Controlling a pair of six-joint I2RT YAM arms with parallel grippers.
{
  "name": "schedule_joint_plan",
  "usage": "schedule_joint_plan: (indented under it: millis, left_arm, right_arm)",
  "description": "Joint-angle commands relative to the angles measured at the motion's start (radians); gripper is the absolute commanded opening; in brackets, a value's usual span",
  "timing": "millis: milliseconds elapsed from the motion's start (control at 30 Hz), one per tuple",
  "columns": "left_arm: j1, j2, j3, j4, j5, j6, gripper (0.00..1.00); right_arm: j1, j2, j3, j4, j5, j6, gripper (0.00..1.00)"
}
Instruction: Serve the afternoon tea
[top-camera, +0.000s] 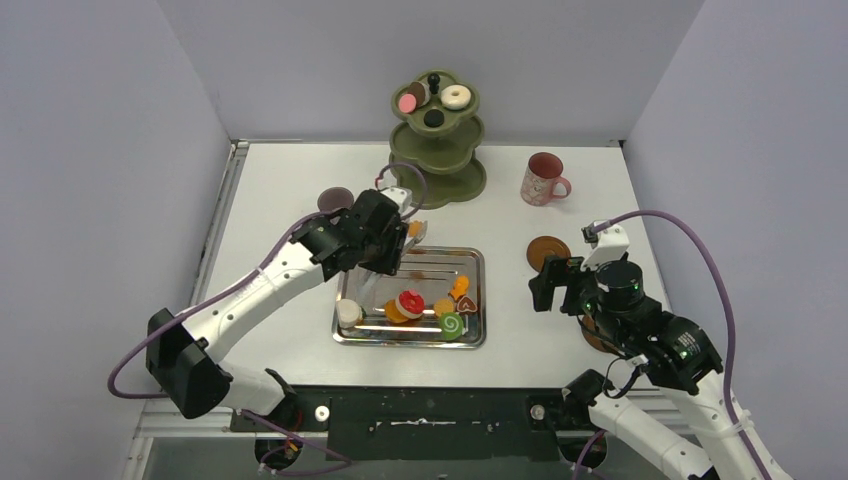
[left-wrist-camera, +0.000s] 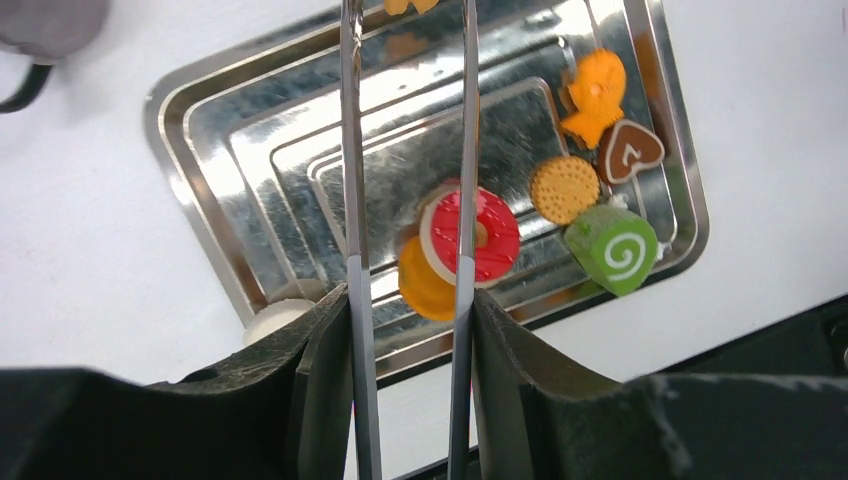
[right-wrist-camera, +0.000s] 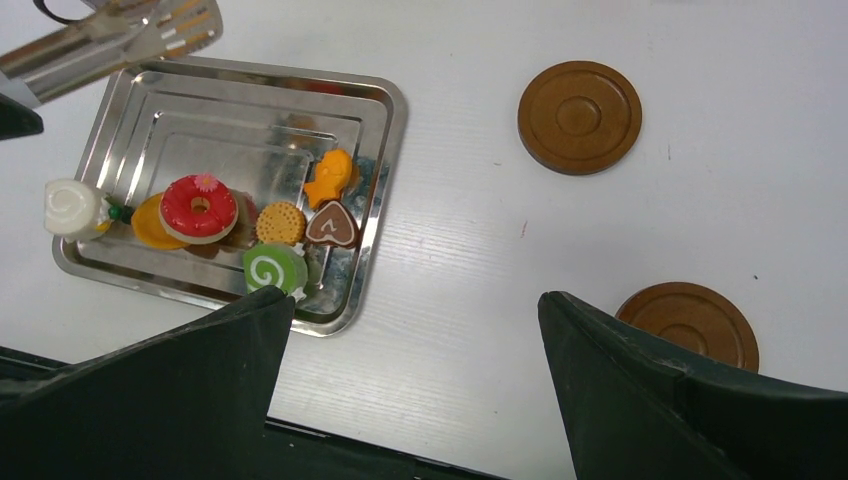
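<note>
My left gripper (top-camera: 385, 250) (left-wrist-camera: 410, 300) is shut on the metal tongs (left-wrist-camera: 352, 150) and holds them above the far end of the steel tray (top-camera: 476, 262). A small orange sweet (top-camera: 414, 230) shows between the tong tips. On the tray lie a red donut (left-wrist-camera: 472, 235), a green swirl roll (left-wrist-camera: 612, 248), a cookie (left-wrist-camera: 564, 188), a chocolate heart (left-wrist-camera: 630, 150), an orange fish (left-wrist-camera: 595, 95) and a white sweet (top-camera: 348, 312). The olive-green stand (top-camera: 437, 150) carries several sweets. My right gripper (top-camera: 555, 285) (right-wrist-camera: 415, 310) is open and empty, right of the tray.
A pink mug (top-camera: 543, 179) stands at the back right. A mauve mug (top-camera: 335, 200) stands behind my left arm. One brown coaster (right-wrist-camera: 579, 117) lies right of the tray, another (right-wrist-camera: 690, 325) nearer, under my right arm. Walls enclose three sides.
</note>
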Motion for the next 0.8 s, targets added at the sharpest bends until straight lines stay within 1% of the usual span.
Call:
schedule_joint_plan:
  millis: [0, 167, 333, 533, 767]
  left_arm:
    - [0.087, -0.061, 0.049, 0.116, -0.026, -0.021, 0.24]
    - [0.175, -0.045, 0.087, 0.218, -0.028, -0.016, 0.24]
    - [0.252, 0.032, 0.178, 0.310, -0.001, -0.006, 0.24]
    - [0.299, 0.159, 0.329, 0.337, 0.028, 0.012, 0.24]
    - [0.325, 0.280, 0.445, 0.353, 0.046, 0.007, 0.24]
  right_arm:
    - [-0.006, -0.002, -0.006, 0.063, 0.003, 0.000, 1.00]
    - [-0.006, -0.005, 0.003, 0.059, 0.003, -0.003, 1.00]
    - [-0.007, -0.008, 0.009, 0.052, 0.006, 0.000, 1.00]
    - [-0.006, -0.014, 0.013, 0.043, 0.006, 0.015, 1.00]
    - [-0.006, -0.011, 0.041, 0.026, 0.030, 0.014, 1.00]
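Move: Ahead of the left hand, with an orange cookie already in its tongs, the green stand's middle tier lies about 32 cm out, 10 cm to the right and 4 cm lower; the top tier is some 12 cm above it. The lilac mug stands roughly 20 cm ahead and 12 cm left, 11 cm lower. The tray's middle is about level, 4 cm right and 15 cm below. From the right hand the middle tier is some 36 cm ahead, 23 cm left, 8 cm below. Carrying the orange cookie in the tongs it still grips, the left hand sweeps about 18 cm forward from over the tray towards the left side of the green stand, rising some 8 cm on the way. It bears slightly left at first, turning counter-clockwise and tipping the fingers up, each by about 15 degrees, and keeps its opening unchanged. ##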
